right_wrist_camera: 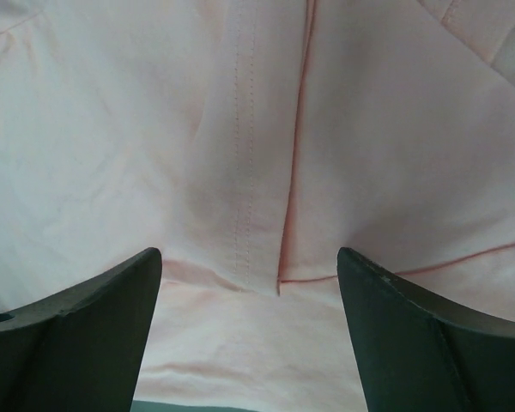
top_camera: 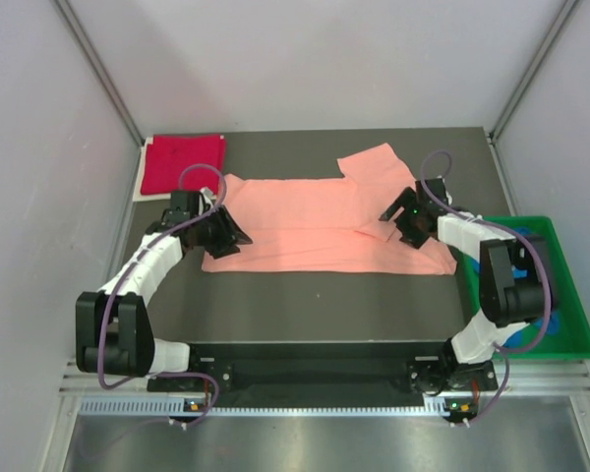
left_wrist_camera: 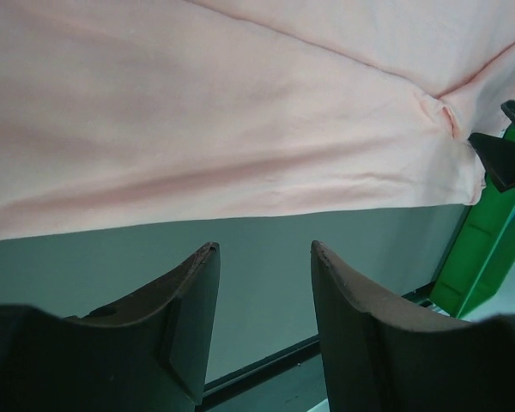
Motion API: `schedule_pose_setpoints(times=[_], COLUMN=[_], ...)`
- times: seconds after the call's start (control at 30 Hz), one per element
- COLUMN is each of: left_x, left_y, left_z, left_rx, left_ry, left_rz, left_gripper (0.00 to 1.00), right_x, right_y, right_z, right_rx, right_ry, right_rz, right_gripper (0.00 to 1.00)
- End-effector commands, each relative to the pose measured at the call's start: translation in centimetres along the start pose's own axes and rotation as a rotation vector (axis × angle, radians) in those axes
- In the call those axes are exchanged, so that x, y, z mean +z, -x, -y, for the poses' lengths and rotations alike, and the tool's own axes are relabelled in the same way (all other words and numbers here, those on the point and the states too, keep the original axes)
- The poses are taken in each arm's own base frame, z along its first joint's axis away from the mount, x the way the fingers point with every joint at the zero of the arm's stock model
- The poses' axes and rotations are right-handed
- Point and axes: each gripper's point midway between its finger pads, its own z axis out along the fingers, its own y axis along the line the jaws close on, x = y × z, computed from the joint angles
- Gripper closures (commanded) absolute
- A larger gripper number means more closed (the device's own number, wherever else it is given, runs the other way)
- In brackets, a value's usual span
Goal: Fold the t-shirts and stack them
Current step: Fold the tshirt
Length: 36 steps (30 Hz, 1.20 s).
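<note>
A salmon-pink t-shirt lies spread flat across the middle of the dark table, one sleeve pointing to the back. My left gripper is at the shirt's left edge. In the left wrist view it stands open over bare table, with the pink cloth just beyond its tips. My right gripper hovers over the shirt's right part, wide open, with a folded seam of the pink cloth below and nothing held. A crimson-red t-shirt lies folded at the back left.
A green tray stands at the right edge of the table with bright blue cloth in it, partly hidden by my right arm. White walls close in the table on the left, back and right.
</note>
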Motion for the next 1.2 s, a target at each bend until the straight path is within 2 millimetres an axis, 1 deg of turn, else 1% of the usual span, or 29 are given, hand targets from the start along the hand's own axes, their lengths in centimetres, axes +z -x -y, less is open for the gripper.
schedule_pose_setpoints(times=[0.0, 0.2, 0.27, 0.3, 0.33, 0.4, 0.53, 0.57, 0.6, 0.63, 0.67, 0.7, 0.73, 0.77, 0.83, 0.87, 0.93, 0.97, 1.03, 1.1, 1.13, 1.17], left_x=[-0.4, -0.6, -0.6, -0.7, -0.7, -0.7, -0.8, -0.8, -0.8, -0.8, -0.8, -0.8, -0.8, -0.8, -0.8, -0.7, -0.6, -0.4, -0.1, 0.3, 0.2, 0.3], left_y=[2.1, 2.5, 2.5, 2.6, 2.6, 2.6, 2.6, 2.6, 2.6, 2.6, 2.7, 2.8, 2.8, 2.9, 2.9, 2.9, 2.9, 2.8, 2.8, 3.1, 3.6, 4.0], left_z=[2.2, 2.5, 2.6, 2.7, 2.7, 2.6, 2.5, 2.5, 2.5, 2.5, 2.5, 2.6, 2.6, 2.6, 2.6, 2.5, 2.4, 2.4, 2.2, 1.8, 2.0, 2.0], left_rx=[0.049, 0.044, 0.043, 0.042, 0.042, 0.037, 0.032, 0.030, 0.028, 0.025, 0.023, 0.018, 0.016, 0.017, 0.011, 0.007, 0.004, 0.000, -0.002, 0.010, 0.023, 0.032], left_ry=[-0.072, -0.074, -0.076, -0.075, -0.076, -0.071, -0.068, -0.068, -0.069, -0.068, -0.069, -0.070, -0.070, -0.072, -0.071, -0.068, -0.070, -0.071, -0.073, -0.055, -0.050, -0.045], left_rz=[0.055, 0.065, 0.065, 0.071, 0.069, 0.075, 0.079, 0.079, 0.080, 0.081, 0.085, 0.091, 0.095, 0.098, 0.101, 0.102, 0.106, 0.105, 0.103, 0.108, 0.119, 0.125], left_gripper=[0.48, 0.48, 0.48, 0.48, 0.48, 0.48, 0.48, 0.48, 0.48, 0.48, 0.48, 0.48, 0.48, 0.48, 0.48, 0.48, 0.48, 0.48, 0.49, 0.49, 0.48, 0.49], right_x=[0.8, 1.6, 1.6, 1.7, 1.5, 1.6, 2.3, 2.3, 2.7, 2.4, 2.1, 2.1, 2.2, 2.1, 1.2, 1.1, 0.3, 0.3, -0.2, 0.0, -0.2, -0.3], right_y=[0.9, 1.0, 1.2, 0.9, 1.3, 1.4, 1.7, 2.4, 2.6, 3.5, 4.2, 4.3, 4.6, 4.2, 4.5, 4.6, 5.4, 5.5, 6.7, 7.5, 8.6, 8.7], right_z=[-2.8, -4.7, -5.6, -5.8, -6.4, -6.8, -8.0, -9.3, -9.8, -11.4, -13.3, -14.3, -15.9, -16.2, -17.3, -16.8, -16.5, -15.8, -15.1, -14.2, -14.3, -14.9], right_rx=[0.022, 0.020, 0.015, 0.010, 0.009, 0.006, 0.003, -0.002, -0.015, -0.032, -0.059, -0.104, -0.129, -0.149, -0.239, -0.261, -0.318, -0.331, -0.354, -0.362, -0.367, -0.395], right_ry=[0.074, 0.116, 0.141, 0.140, 0.149, 0.150, 0.179, 0.221, 0.233, 0.269, 0.342, 0.368, 0.396, 0.409, 0.453, 0.424, 0.403, 0.375, 0.339, 0.309, 0.317, 0.359], right_rz=[0.031, 0.029, 0.031, 0.026, 0.033, 0.034, 0.037, 0.055, 0.054, 0.067, 0.076, 0.075, 0.070, 0.040, 0.056, 0.056, 0.091, 0.091, 0.116, 0.123, 0.140, 0.126], right_gripper=[0.17, 0.17, 0.17, 0.17, 0.18, 0.18, 0.18, 0.18, 0.18, 0.18, 0.18, 0.18, 0.18, 0.18, 0.18, 0.18, 0.18, 0.18, 0.19, 0.19, 0.20, 0.20])
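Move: The folded-over flap on the right part of the t-shirt lies practically between the open right fingertips, its middle about 1 cm ahead, 2 cm left and 1 cm below. The sleeve at the shirt's far side is some 19 cm ahead and 4 cm left of this hand; the shirt's near right corner is about 10 cm back and 15 cm right. From the left hand the flap lies roughly 35 cm right, 4 cm ahead and 7 cm below. The loose flap is brushed forward and left by the wide-open right fingertips, which first dip about 1 cm onto the cloth, then sweep low across it and speed up into a lift towards the far sleeve. The hand ends about 11 cm farther forward, 6 cm left and 7 cm up after drifting slightly back to the right, its fingers tipped up and turned nearly 20 degrees counter-clockwise. ##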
